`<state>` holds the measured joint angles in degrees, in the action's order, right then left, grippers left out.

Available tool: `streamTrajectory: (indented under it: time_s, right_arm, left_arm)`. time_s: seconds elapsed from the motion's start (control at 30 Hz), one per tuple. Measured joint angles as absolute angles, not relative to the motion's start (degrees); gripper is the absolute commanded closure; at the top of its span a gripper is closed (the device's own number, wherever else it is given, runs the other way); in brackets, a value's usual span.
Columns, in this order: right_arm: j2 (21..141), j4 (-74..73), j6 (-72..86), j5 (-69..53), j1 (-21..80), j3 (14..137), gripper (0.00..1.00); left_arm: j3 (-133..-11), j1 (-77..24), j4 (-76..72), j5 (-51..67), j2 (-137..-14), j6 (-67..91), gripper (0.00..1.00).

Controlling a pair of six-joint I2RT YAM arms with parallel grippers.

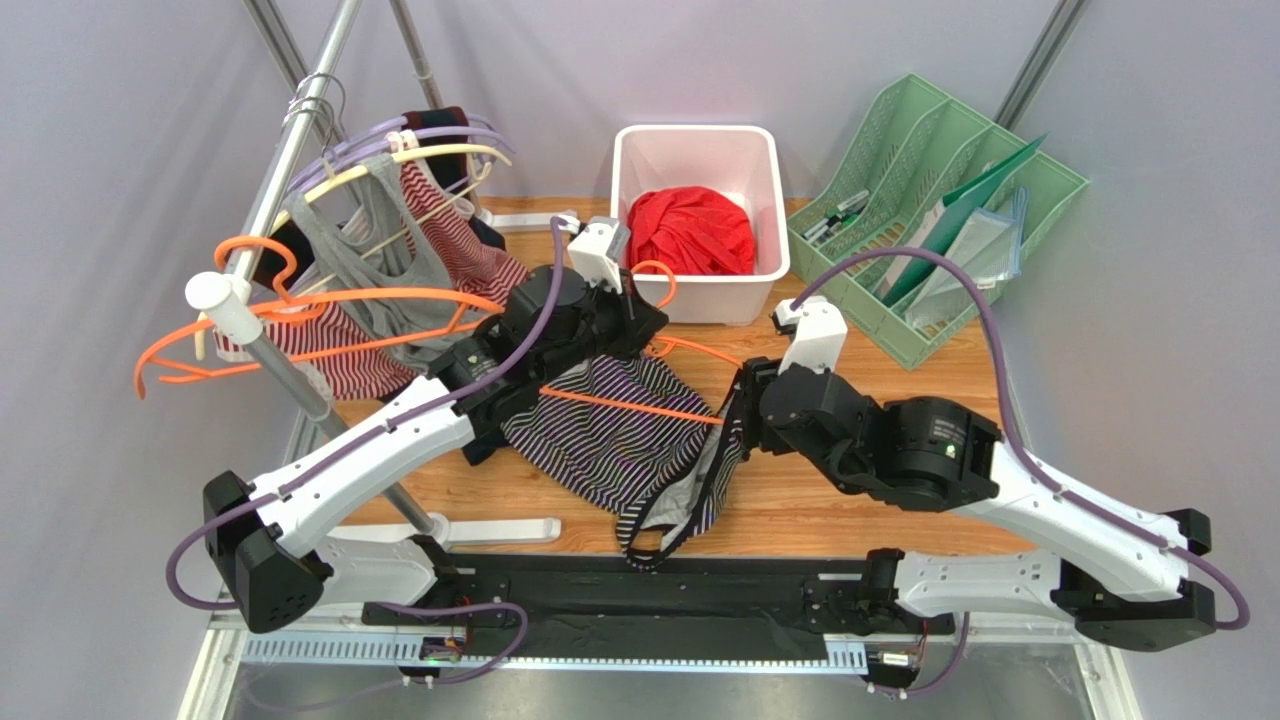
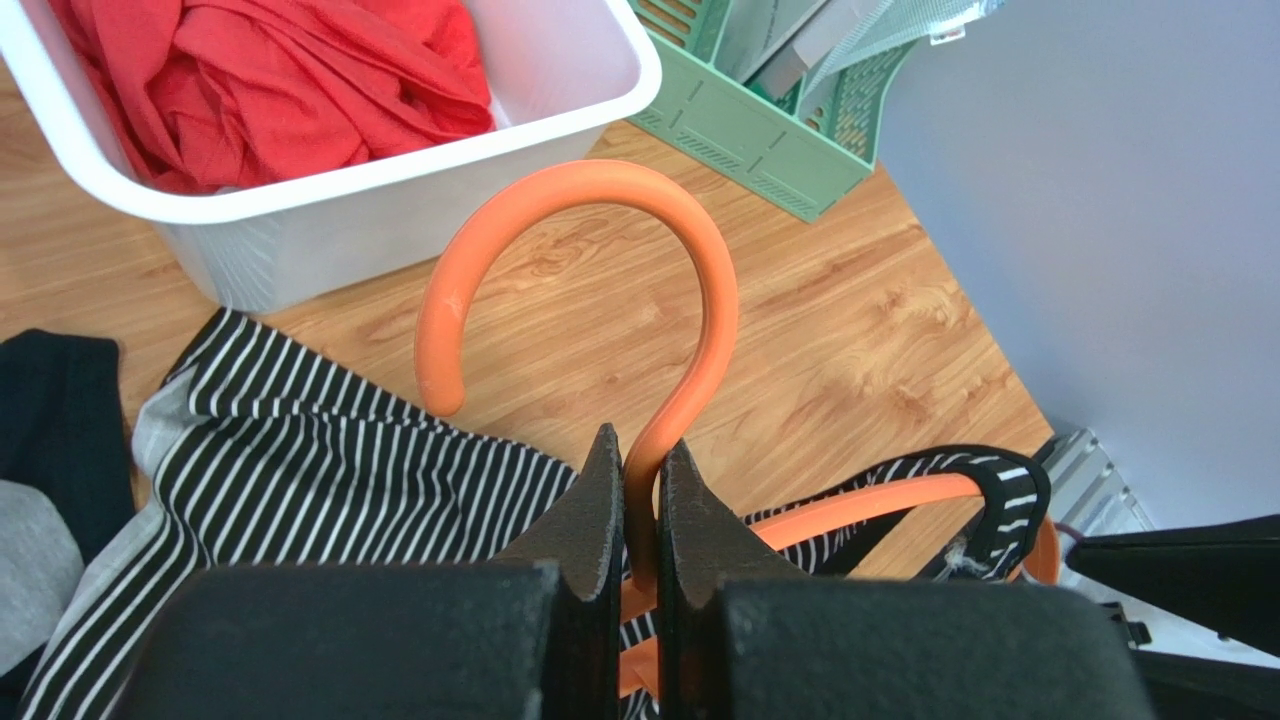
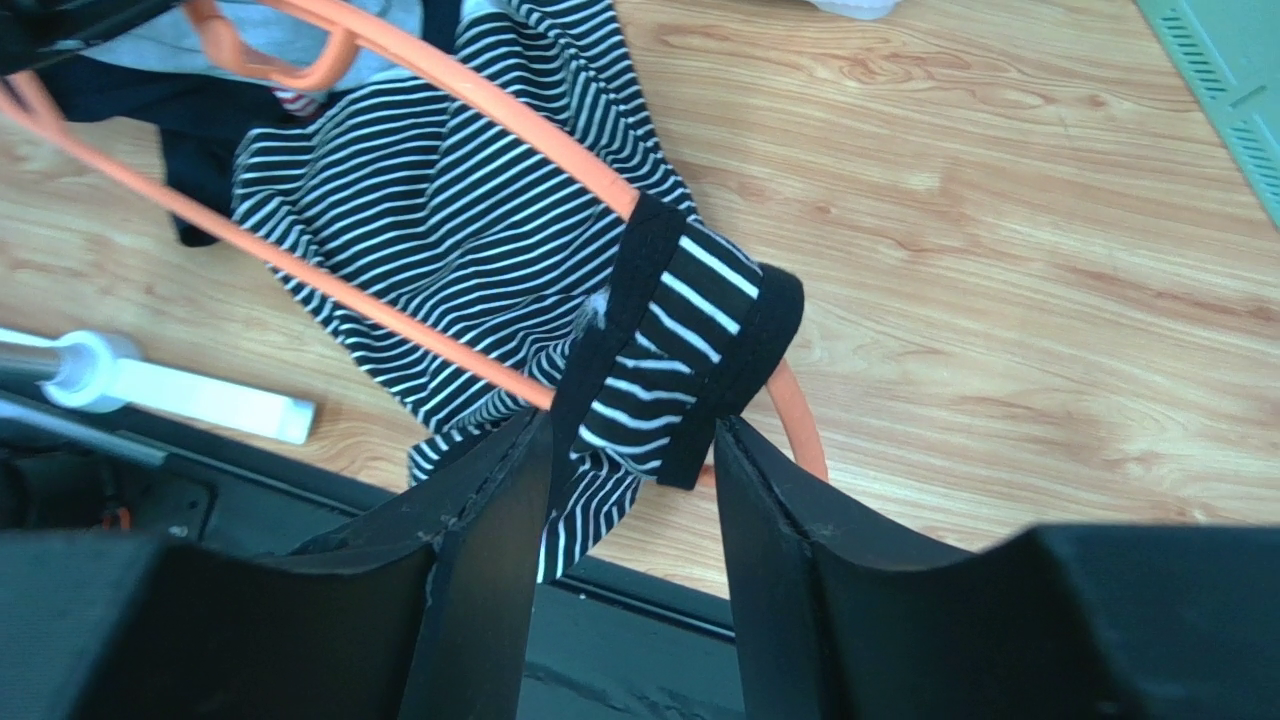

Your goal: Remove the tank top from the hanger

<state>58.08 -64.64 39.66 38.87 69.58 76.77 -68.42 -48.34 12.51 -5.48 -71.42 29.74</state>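
A black-and-white striped tank top (image 1: pixel 616 438) lies on the wooden table, still threaded on an orange hanger (image 1: pixel 631 405). My left gripper (image 2: pixel 639 468) is shut on the hanger's neck just below its hook (image 2: pixel 661 195); from above it shows at the garment's far side (image 1: pixel 646 323). My right gripper (image 3: pixel 631 443) is open at the hanger's near-right end (image 1: pixel 736 428). One striped strap (image 3: pixel 684 353), wrapped over the hanger's arm (image 3: pixel 451 90), sits between its fingertips. The left finger (image 3: pixel 504 495) brushes the strap's edge.
A white bin (image 1: pixel 769 165) holding red cloth stands behind the hanger. A green file rack (image 1: pixel 962 210) is at the back right. On the left a slanted metal rail (image 1: pixel 286 360) carries several hangers with other garments (image 1: pixel 376 240).
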Motion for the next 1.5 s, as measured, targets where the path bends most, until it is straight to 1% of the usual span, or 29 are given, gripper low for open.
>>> streamTrajectory:
  time_s: [0.1,0.27,0.33,0.43,0.47,0.53,0.63,0.67,1.1,1.27,1.5]
  right_arm:
    - [60.16,-64.75,39.64,40.32,69.58,76.75,0.57]
    - [62.46,-64.07,39.46,41.89,69.58,75.50,0.67]
    - [62.81,-63.61,39.40,42.52,69.58,74.89,0.69]
    - [63.05,-63.26,39.35,43.53,69.58,74.39,0.77]
    - [63.09,-63.07,39.31,43.92,69.58,74.19,0.82]
    - [63.22,-62.89,39.16,44.58,69.58,73.82,0.85]
    - [63.42,-62.26,39.16,45.69,69.58,73.08,0.98]
    - [63.42,-62.19,39.11,46.15,69.58,72.73,1.00]
    - [62.13,-62.08,37.36,49.87,69.45,71.22,1.00]
    - [55.66,-63.53,36.75,51.48,67.53,69.80,1.00]
    - [45.87,-65.73,37.06,51.68,61.43,63.22,1.00]
  left_arm:
    - [-67.83,-48.34,12.12,-5.48,-70.74,29.93,1.00]
    - [-67.22,-48.34,11.81,-5.26,-70.04,30.28,1.00]
    - [-67.02,-48.31,11.68,-5.13,-69.95,30.48,1.00]
    - [-66.59,-48.31,11.62,-4.91,-69.63,30.83,1.00]
    - [-66.30,-48.31,11.33,-4.75,-69.45,30.92,1.00]
    - [-65.93,-48.31,11.31,-4.56,-69.06,31.05,1.00]
    - [-65.87,-48.31,11.29,-4.36,-68.69,31.18,1.00]
    - [-65.82,-48.29,11.27,-4.27,-68.58,31.22,1.00]
    - [-65.60,-48.29,11.99,-4.62,-67.57,31.14,1.00]
    - [-65.63,-48.29,13.28,-7.01,-67.61,29.89,1.00]
    - [-66.22,-48.29,16.27,-8.75,-67.51,27.46,1.00]
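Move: From the right hand, its fingers half open, the striped strap still looped over the hanger's end is about 3 cm ahead and 3 cm lower. The hanger's right tip is about 3 cm ahead, 3 cm right and 4 cm lower. The tank top's body lies on the table about 15 cm left and 4 cm nearer. From the left hand, which holds the hanger at its hook, the strap is about 9 cm back, 12 cm right and 5 cm lower. Lower the right gripper about 3 cm and ease it a couple of centimetres forward onto the strap, shutting the fingers to pinch the cloth. Then draw the strap some 10 cm to the right, outward past the hanger's tip, with the wrist turning slightly clockwise. Keep the left fingers on the hook and, during the pull, shift it about 2 cm left, away from the right hand. ##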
